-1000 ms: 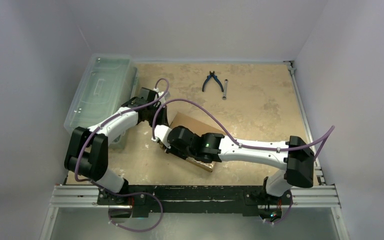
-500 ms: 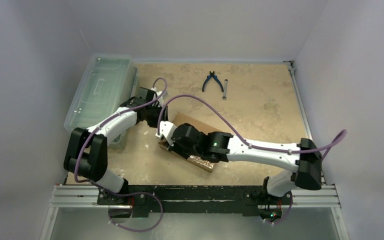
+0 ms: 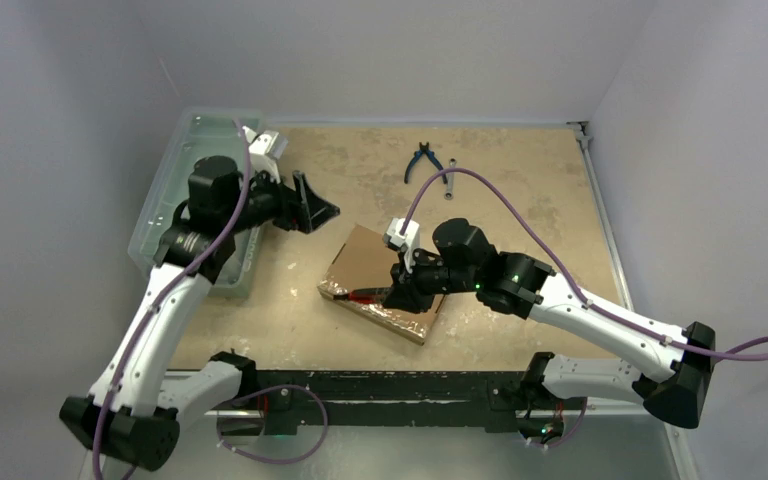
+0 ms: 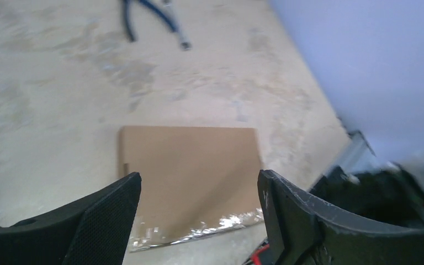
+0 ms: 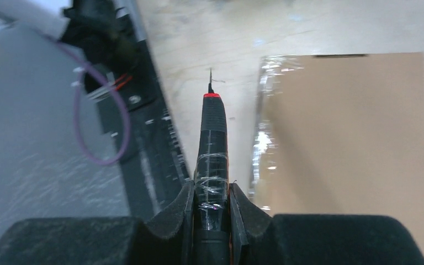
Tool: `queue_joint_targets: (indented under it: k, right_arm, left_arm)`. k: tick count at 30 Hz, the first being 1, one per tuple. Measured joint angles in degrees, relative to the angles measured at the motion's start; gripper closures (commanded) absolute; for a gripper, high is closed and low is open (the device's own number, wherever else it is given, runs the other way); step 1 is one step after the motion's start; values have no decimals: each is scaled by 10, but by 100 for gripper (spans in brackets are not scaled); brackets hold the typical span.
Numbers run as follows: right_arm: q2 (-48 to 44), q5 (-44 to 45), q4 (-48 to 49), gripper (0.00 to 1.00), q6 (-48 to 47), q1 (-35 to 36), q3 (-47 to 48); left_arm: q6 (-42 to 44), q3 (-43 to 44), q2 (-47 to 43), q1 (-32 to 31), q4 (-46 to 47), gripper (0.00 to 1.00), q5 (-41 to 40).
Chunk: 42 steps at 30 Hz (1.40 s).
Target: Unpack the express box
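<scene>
The express box [image 3: 380, 275] lies flat and closed in the middle of the table, brown cardboard with shiny clear tape along its near edge; it also shows in the left wrist view [image 4: 190, 165] and the right wrist view [image 5: 348, 143]. My right gripper [image 3: 403, 288] is shut on a black pen-like cutter [image 5: 212, 138] with a red collar and a thin blade. The cutter's tip [image 3: 360, 296] is in the air, well above the box. My left gripper [image 3: 318, 207] hangs open and empty, up and to the left of the box, its fingers [image 4: 105, 221] wide apart.
A large clear plastic lidded bin [image 3: 192, 150] stands at the left rear, under the left arm. Blue-handled pliers [image 3: 422, 160] and a small metal wrench [image 3: 449, 180] lie at the back. The black frame rail [image 3: 390, 385] runs along the table's near edge.
My left gripper opened and lifted off the box's far corner. My right arm swung right, keeping the cutter, and now reaches over the box from its right side.
</scene>
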Motion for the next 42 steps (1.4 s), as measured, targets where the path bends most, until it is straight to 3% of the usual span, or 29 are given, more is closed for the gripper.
queue_joint_targets:
  k: [6,13,21,23,26,28,35,37,40,42]
  right_arm:
    - [4,-164,6,100,12,-7,-5]
    - [16,-260,3,100,11,-11,-5]
    - [19,-315,8,100,12,-54,-3]
    - [19,-329,20,100,14,-58,-3]
    - [21,-350,30,100,16,-59,-3]
    - [23,-360,30,100,15,-59,-2]
    - [35,-391,31,100,14,-74,1]
    - [37,-401,34,100,15,-78,1]
    - [40,-408,41,100,20,-83,1]
    - [40,-415,48,100,26,-87,1]
  left_arm:
    - [-6,-84,-108,-27,45,22,177]
    - [-15,-146,-87,-185,27,21,220]
    - [-19,-169,-122,-210,29,23,297]
    - [-19,-169,-119,-216,29,28,305]
    - [-16,-169,-103,-225,29,47,306]
    - [-15,-169,-95,-231,26,53,306]
    - [-3,-169,-95,-235,21,48,302]
    - [-3,-172,-95,-235,22,51,303]
    - [-2,-177,-97,-235,21,66,304]
    - [-2,-177,-99,-235,22,86,306]
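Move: The knife, already in the right fingers, has its middle about 5 cm left, 1 cm ahead and 3 cm below the right hand. From the open left hand that is roughly 13 cm back, 12 cm right and 9 cm down. The left gripper waits some 14 cm ahead, 17 cm left and 6 cm above the right hand. The express box's middle is about 7 cm ahead, 3 cm left and 13 cm below the right hand. Back towards its base goes the left hand, about 21 cm, with some 9 cm to the right, swinging clockwise about 50 degrees until its wide-open fingers straddle the knife's front part; then they close by about half. The right hand keeps its grip, draws the knife back about 6 cm and lifts it slightly, turning counter-clockwise some 25 degrees to meet the left. ##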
